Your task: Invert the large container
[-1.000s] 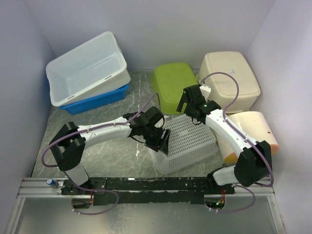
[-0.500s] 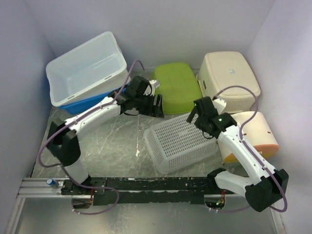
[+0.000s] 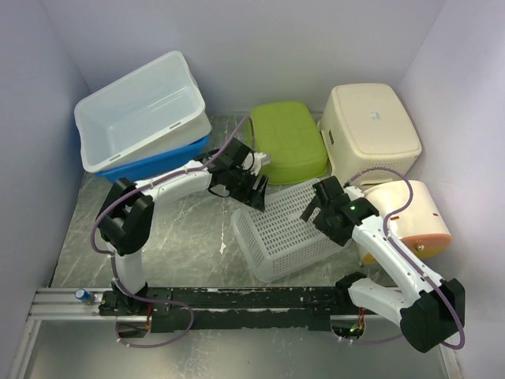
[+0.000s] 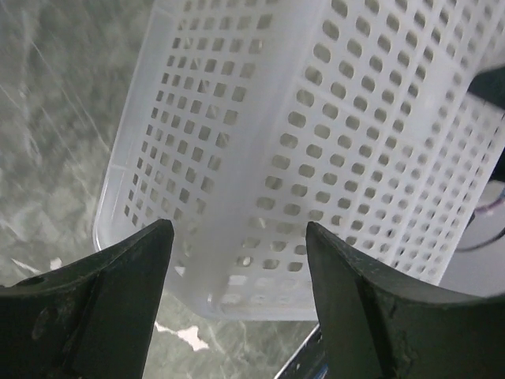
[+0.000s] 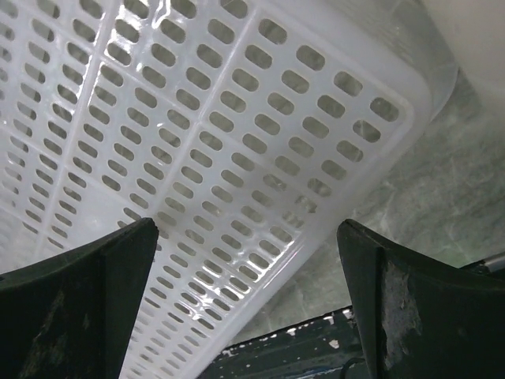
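Observation:
The large container, a white perforated basket (image 3: 292,233), lies in the middle of the table with its slotted base facing up. My left gripper (image 3: 256,193) hovers open over the basket's far left corner; in the left wrist view the basket (image 4: 316,142) fills the frame beyond the spread fingers of the left gripper (image 4: 241,237), with nothing between them. My right gripper (image 3: 319,207) stands open over the basket's far right edge. In the right wrist view the basket (image 5: 197,142) lies below the wide-apart fingers of the right gripper (image 5: 248,237), untouched.
A white tub (image 3: 142,110) sits nested in a blue tub (image 3: 158,164) at the back left. An upturned green container (image 3: 288,140) and a cream container (image 3: 369,126) stand at the back. A cream and orange container (image 3: 410,217) lies at the right. A black rail (image 3: 237,298) runs along the near edge.
My left arm lifted off the basket's near side, swung to the back, then came over its far left corner. The right arm drew back toward the near right. The basket shifted slightly.

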`<state>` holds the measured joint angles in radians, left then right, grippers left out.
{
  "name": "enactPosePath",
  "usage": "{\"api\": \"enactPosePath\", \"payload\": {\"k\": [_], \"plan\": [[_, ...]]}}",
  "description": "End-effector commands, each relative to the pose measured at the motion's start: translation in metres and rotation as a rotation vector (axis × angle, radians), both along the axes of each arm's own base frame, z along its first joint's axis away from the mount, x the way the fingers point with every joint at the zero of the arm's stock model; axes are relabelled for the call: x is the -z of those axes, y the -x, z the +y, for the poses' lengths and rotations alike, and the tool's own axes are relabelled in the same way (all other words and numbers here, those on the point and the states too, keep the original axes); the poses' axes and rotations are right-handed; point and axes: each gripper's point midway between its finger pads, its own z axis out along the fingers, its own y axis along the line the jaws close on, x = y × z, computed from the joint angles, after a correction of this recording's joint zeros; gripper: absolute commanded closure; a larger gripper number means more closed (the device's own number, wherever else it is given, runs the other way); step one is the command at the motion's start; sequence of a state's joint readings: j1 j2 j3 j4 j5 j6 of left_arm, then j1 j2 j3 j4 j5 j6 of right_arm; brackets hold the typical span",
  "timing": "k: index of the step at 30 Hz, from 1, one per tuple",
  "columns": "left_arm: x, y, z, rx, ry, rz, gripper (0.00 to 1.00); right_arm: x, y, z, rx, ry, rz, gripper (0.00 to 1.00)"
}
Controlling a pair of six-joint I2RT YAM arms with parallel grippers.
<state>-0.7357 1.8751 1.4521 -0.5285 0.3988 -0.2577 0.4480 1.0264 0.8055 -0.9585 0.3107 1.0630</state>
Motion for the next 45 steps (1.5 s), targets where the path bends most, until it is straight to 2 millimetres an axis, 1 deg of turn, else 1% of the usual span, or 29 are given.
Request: {"api": "enactPosePath", "payload": {"k": [1, 2, 4, 6, 8, 10, 13, 16, 18, 21, 23, 25, 26, 27, 29, 31, 32, 33, 35, 37, 38, 39, 41, 43, 45], "plan": [[-0.012, 0.045, 0.004, 0.108, 0.097, 0.087, 0.22, 0.005, -0.008, 0.017, -0.024, -0.068, -0.003, 0.0], [-0.014, 0.053, 0.006, 0.115, 0.115, 0.104, 0.22, 0.005, -0.009, 0.018, -0.036, -0.071, -0.003, 0.0], [-0.012, 0.076, 0.012, 0.128, 0.133, 0.147, 0.22, 0.004, -0.011, 0.021, -0.045, -0.075, -0.003, 0.0], [-0.018, 0.099, 0.012, 0.162, 0.163, 0.161, 0.22, 0.004, -0.012, 0.02, -0.049, -0.072, -0.005, 0.0], [-0.013, 0.117, 0.015, 0.173, 0.131, 0.167, 0.22, 0.002, -0.013, 0.021, -0.055, -0.073, -0.017, 0.0], [-0.015, 0.134, 0.015, 0.19, 0.122, 0.17, 0.22, 0.001, -0.017, 0.023, -0.071, -0.08, -0.03, 0.0], [-0.018, 0.154, 0.007, 0.192, 0.159, 0.216, 0.22, -0.002, -0.027, 0.034, -0.131, -0.107, -0.06, 0.0], [-0.019, 0.164, -0.004, 0.204, 0.195, 0.238, 0.22, -0.009, -0.038, 0.044, -0.167, -0.124, -0.08, 0.0], [-0.019, 0.168, -0.011, 0.206, 0.197, 0.236, 0.22, -0.014, -0.041, 0.041, -0.15, -0.109, -0.084, 0.0], [-0.021, 0.164, -0.021, 0.193, 0.213, 0.215, 0.22, -0.021, -0.044, 0.028, -0.11, -0.049, -0.104, 0.0], [-0.025, 0.157, -0.025, 0.168, 0.206, 0.188, 0.22, -0.031, -0.047, 0.02, -0.092, -0.008, -0.128, 0.0], [-0.033, 0.149, -0.019, 0.134, 0.168, 0.153, 0.21, -0.045, -0.05, 0.013, -0.086, 0.023, -0.156, 0.0], [-0.042, 0.144, -0.016, 0.116, 0.158, 0.119, 0.2, -0.056, -0.053, 0.012, -0.092, 0.032, -0.183, 0.0], [-0.05, 0.139, -0.014, 0.104, 0.148, 0.095, 0.19, -0.061, -0.054, 0.008, -0.097, 0.052, -0.198, 0.0], [-0.072, 0.126, -0.008, 0.072, 0.155, 0.028, 0.18, -0.082, -0.06, 0.003, -0.1, 0.079, -0.26, 0.0], [-0.086, 0.105, 0.002, -0.001, 0.155, -0.027, 0.17, -0.101, -0.066, -0.003, -0.101, 0.11, -0.319, 0.0], [-0.087, 0.094, 0.01, -0.048, 0.151, -0.031, 0.17, -0.109, -0.069, -0.006, -0.097, 0.128, -0.34, 0.0], [-0.087, 0.081, 0.019, -0.098, 0.157, -0.015, 0.17, -0.116, -0.072, -0.008, -0.094, 0.141, -0.362, 0.0], [-0.073, 0.065, 0.039, -0.183, 0.171, 0.055, 0.17, -0.13, -0.077, -0.012, -0.086, 0.16, -0.398, 0.0], [-0.056, 0.063, 0.047, -0.211, 0.172, 0.104, 0.16, -0.142, -0.081, -0.013, -0.09, 0.173, -0.428, 0.0], [-0.049, 0.065, 0.047, -0.209, 0.172, 0.116, 0.16, -0.147, -0.082, -0.013, -0.098, 0.177, -0.44, 0.0], [-0.043, 0.068, 0.045, -0.199, 0.178, 0.143, 0.16, -0.151, -0.084, -0.012, -0.106, 0.179, -0.454, 0.0], [-0.037, 0.068, 0.032, -0.173, 0.218, 0.158, 0.17, -0.159, -0.087, -0.012, -0.119, 0.186, -0.478, 0.0], [-0.037, 0.065, 0.017, -0.146, 0.255, 0.145, 0.18, -0.165, -0.089, -0.011, -0.136, 0.19, -0.499, 0.0], [-0.04, 0.066, -0.002, -0.101, 0.306, 0.127, 0.18, -0.17, -0.091, -0.009, -0.151, 0.192, -0.513, 0.0]]}}
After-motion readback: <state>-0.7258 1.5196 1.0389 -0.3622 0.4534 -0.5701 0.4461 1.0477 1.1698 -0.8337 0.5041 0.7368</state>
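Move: The large container, already bottom up with its long sides running nearly left-right, has its middle about 12 cm right of the left hand, 6 cm nearer the base and 7 cm lower; from the right hand that middle is some 8 cm left, level in reach and 7 cm below. The green tub stands about 22 cm ahead of the left hand and 11 cm to its right. A cream drum lies roughly 31 cm to the right hand's right, level in reach. The large container's far long side, near its left end, is dragged back towards the base by the open left fingers, about 17 cm, while the right hand over the other end eases forward and left a few centimetres. The left hand then lifts, reaches forward again and comes down by the container's left side; the right hand rises clear some 15 cm, tipping its open fingers outward. ##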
